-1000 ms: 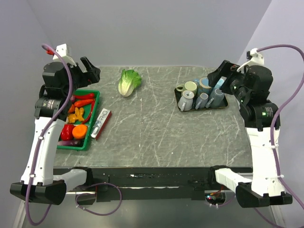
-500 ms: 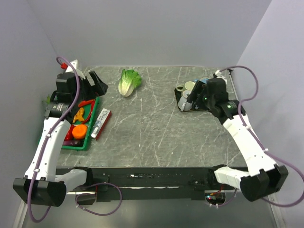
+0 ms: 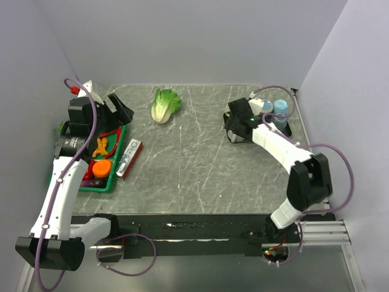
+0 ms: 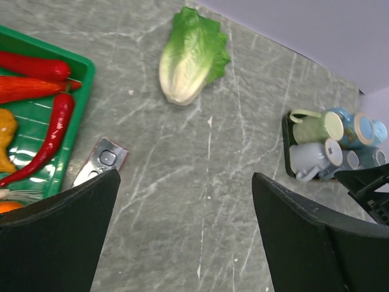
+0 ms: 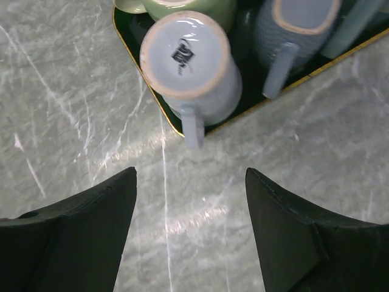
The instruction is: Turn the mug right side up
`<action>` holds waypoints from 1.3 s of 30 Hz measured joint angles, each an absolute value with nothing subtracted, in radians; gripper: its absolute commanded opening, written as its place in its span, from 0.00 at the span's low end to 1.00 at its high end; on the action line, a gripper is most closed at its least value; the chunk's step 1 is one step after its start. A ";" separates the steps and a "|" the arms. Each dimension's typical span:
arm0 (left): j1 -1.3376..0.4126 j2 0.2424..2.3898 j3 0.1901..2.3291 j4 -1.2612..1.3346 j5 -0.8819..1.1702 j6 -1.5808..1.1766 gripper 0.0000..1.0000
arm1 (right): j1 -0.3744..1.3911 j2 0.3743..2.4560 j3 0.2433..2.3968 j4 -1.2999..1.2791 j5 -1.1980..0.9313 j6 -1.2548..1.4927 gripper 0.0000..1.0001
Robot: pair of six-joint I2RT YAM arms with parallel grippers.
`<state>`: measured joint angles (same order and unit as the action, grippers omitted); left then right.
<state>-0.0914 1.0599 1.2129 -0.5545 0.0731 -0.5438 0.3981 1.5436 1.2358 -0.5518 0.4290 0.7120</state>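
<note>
In the right wrist view a pale blue mug (image 5: 190, 67) stands base-up at the near corner of a dark tray (image 5: 159, 108), its handle (image 5: 191, 129) pointing at my gripper. A second blue mug (image 5: 298, 27) and a green mug (image 5: 194, 7) sit beside it. My right gripper (image 5: 191, 182) is open and empty, hovering over bare table just short of the handle; it also shows in the top view (image 3: 238, 125). My left gripper (image 3: 118, 108) is open and empty, high over the table's left side (image 4: 185, 188). From there the mugs (image 4: 313, 157) show far right.
A lettuce (image 3: 165, 104) lies at the back centre. A green tray (image 3: 100, 184) with peppers and other vegetables is at the left, with a toothpaste box (image 3: 129, 159) beside it. More blue mugs (image 3: 279, 109) stand in the dark tray's far part.
My right arm swung in from the right and stretched out low to the mug tray's near-left corner. My left arm shifted slightly, staying over the green tray.
</note>
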 measured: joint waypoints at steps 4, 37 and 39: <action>-0.082 1.060 1.230 -0.563 0.042 -0.544 0.96 | 0.419 1.666 1.316 -0.554 0.476 0.713 0.68; -0.077 1.107 1.233 -0.536 0.048 -0.563 0.96 | 0.419 1.872 1.370 -0.517 0.552 0.663 0.46; -0.075 1.110 1.233 -0.536 0.048 -0.564 0.96 | 0.416 1.880 1.370 -0.508 0.551 0.656 0.45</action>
<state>-0.0750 1.1095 1.2327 -0.5362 0.0479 -0.5644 0.4164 1.8805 1.3701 -0.5079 0.5510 0.6563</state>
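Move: The upside-down grey mug stands about 10 cm ahead of the right hand and 1 cm to its right, its middle some 9 cm lower, handle pointing back towards the robot. The green mug is roughly 8 cm beyond it; the small blue-grey mug lies about 9 cm to its right and nearly level, with the blue mug behind that one. From the left hand the grey mug is around 44 cm right and 16 cm ahead, well below. Forward and down at first, then nearly straight down, the right hand closes in on the grey mug's handle: about 7.5 cm lower and 4 cm farther out in all. On the way the open fingers narrow to roughly half their span and come to stand either side of the handle without gripping it, while the wrist rolls some 10 degrees, left side dipping, and tips slightly further down. ##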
